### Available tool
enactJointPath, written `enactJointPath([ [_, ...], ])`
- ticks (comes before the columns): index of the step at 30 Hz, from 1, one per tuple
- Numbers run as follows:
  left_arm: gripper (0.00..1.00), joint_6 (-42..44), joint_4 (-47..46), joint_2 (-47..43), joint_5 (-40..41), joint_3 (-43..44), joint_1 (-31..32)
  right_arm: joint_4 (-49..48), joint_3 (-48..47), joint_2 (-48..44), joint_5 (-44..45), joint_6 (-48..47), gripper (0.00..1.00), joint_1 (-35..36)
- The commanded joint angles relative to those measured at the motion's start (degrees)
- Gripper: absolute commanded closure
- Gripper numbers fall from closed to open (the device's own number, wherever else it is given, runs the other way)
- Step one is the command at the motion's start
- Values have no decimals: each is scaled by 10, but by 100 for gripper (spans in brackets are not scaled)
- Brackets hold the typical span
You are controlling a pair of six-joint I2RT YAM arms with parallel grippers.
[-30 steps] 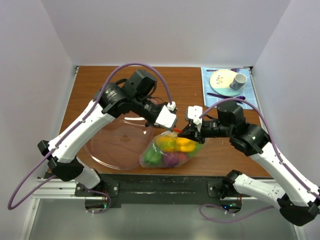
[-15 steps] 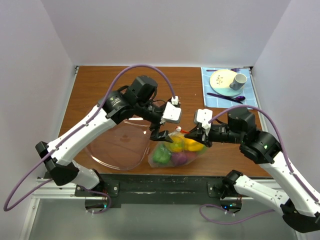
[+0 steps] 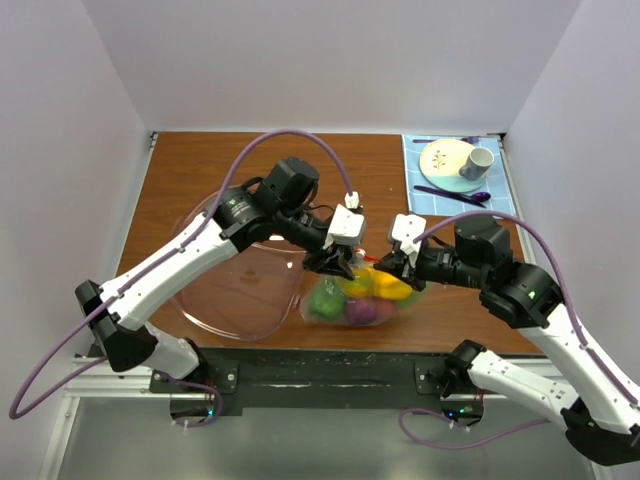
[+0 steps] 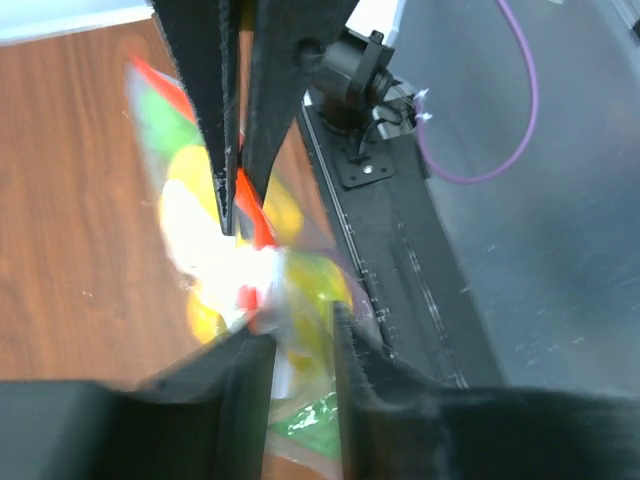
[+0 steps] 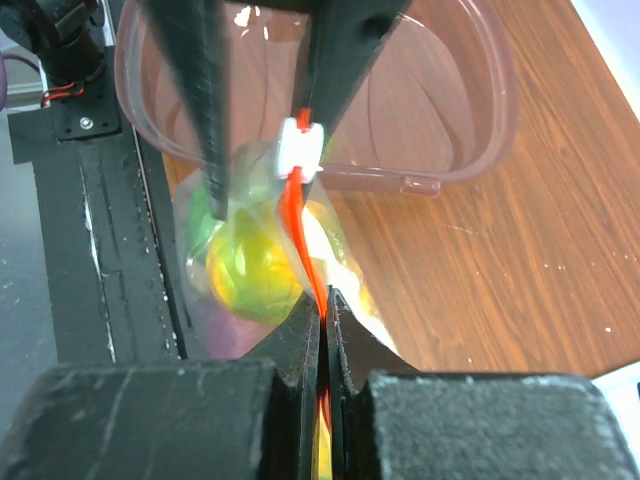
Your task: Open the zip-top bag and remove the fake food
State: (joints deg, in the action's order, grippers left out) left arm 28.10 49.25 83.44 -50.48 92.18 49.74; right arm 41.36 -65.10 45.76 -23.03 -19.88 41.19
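Note:
The zip-top bag (image 3: 352, 296) hangs above the table near its front edge, with fake food inside: a yellow lemon (image 5: 250, 270), a green piece (image 3: 324, 303) and a purple one (image 3: 361, 312). My right gripper (image 5: 325, 296) is shut on the bag's orange-red zip strip (image 5: 297, 225), and it meets the bag from the right (image 3: 384, 266). My left gripper (image 4: 298, 325) comes from the left (image 3: 336, 264). Its jaws stand apart, with crinkled bag plastic and a white patch (image 5: 302, 148) between them. The left wrist view is blurred.
The large clear pinkish bowl (image 3: 230, 292) sits just left of the bag, under the left arm. At the back right a blue placemat (image 3: 418, 190) holds a plate (image 3: 442, 157), a cup (image 3: 477, 163) and purple cutlery. A black rail (image 3: 320, 365) runs along the near edge.
The left gripper moved down onto the bag's top and is narrowing around it. The right gripper kept its hold and shifted slightly right.

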Motion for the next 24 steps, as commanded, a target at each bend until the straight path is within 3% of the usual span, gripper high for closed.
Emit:
enactJointPath([
  [1,100,-21,-33,-14,-10,-14,-3,-44,-7,3,4,14,100,-2],
  [8,100,-40,-55,-1,41,6,-5,-38,-6,10,-25,21,99,-1],
  [9,100,-38,-54,-1,43,5,-6,-35,-9,7,-30,20,81,-1],
  [12,100,-33,-51,-3,47,-2,-6,-33,-26,6,-51,20,63,-2],
  [24,100,-28,-45,4,54,1,-6,-72,-49,41,-120,30,63,-2],
])
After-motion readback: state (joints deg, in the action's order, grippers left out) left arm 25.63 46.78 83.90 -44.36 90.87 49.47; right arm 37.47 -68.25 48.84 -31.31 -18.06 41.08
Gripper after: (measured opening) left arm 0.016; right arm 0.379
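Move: The bag's white zip slider is almost between my left fingertips, about 1 cm ahead, 1 cm right and 1 cm below. The yellow fruit in the bag hangs some 2 cm back, 1 cm right and 6 cm below that hand; the green pepper about 4 cm back, 5 cm left and 10 cm below. My right hand already grips the red zip strip, with the slider about 5 cm to its left, 1 cm farther out and level in height. I shut my left fingers at the slider end of the red strip at once and keep the pinch, easing that hand about 2 cm forward and slightly down. Once it is held there, my right hand lets go of the strip, opens a bit over a third, and moves up and left towards the slider by roughly 3.5 cm in all, fingers straddling the strip. ##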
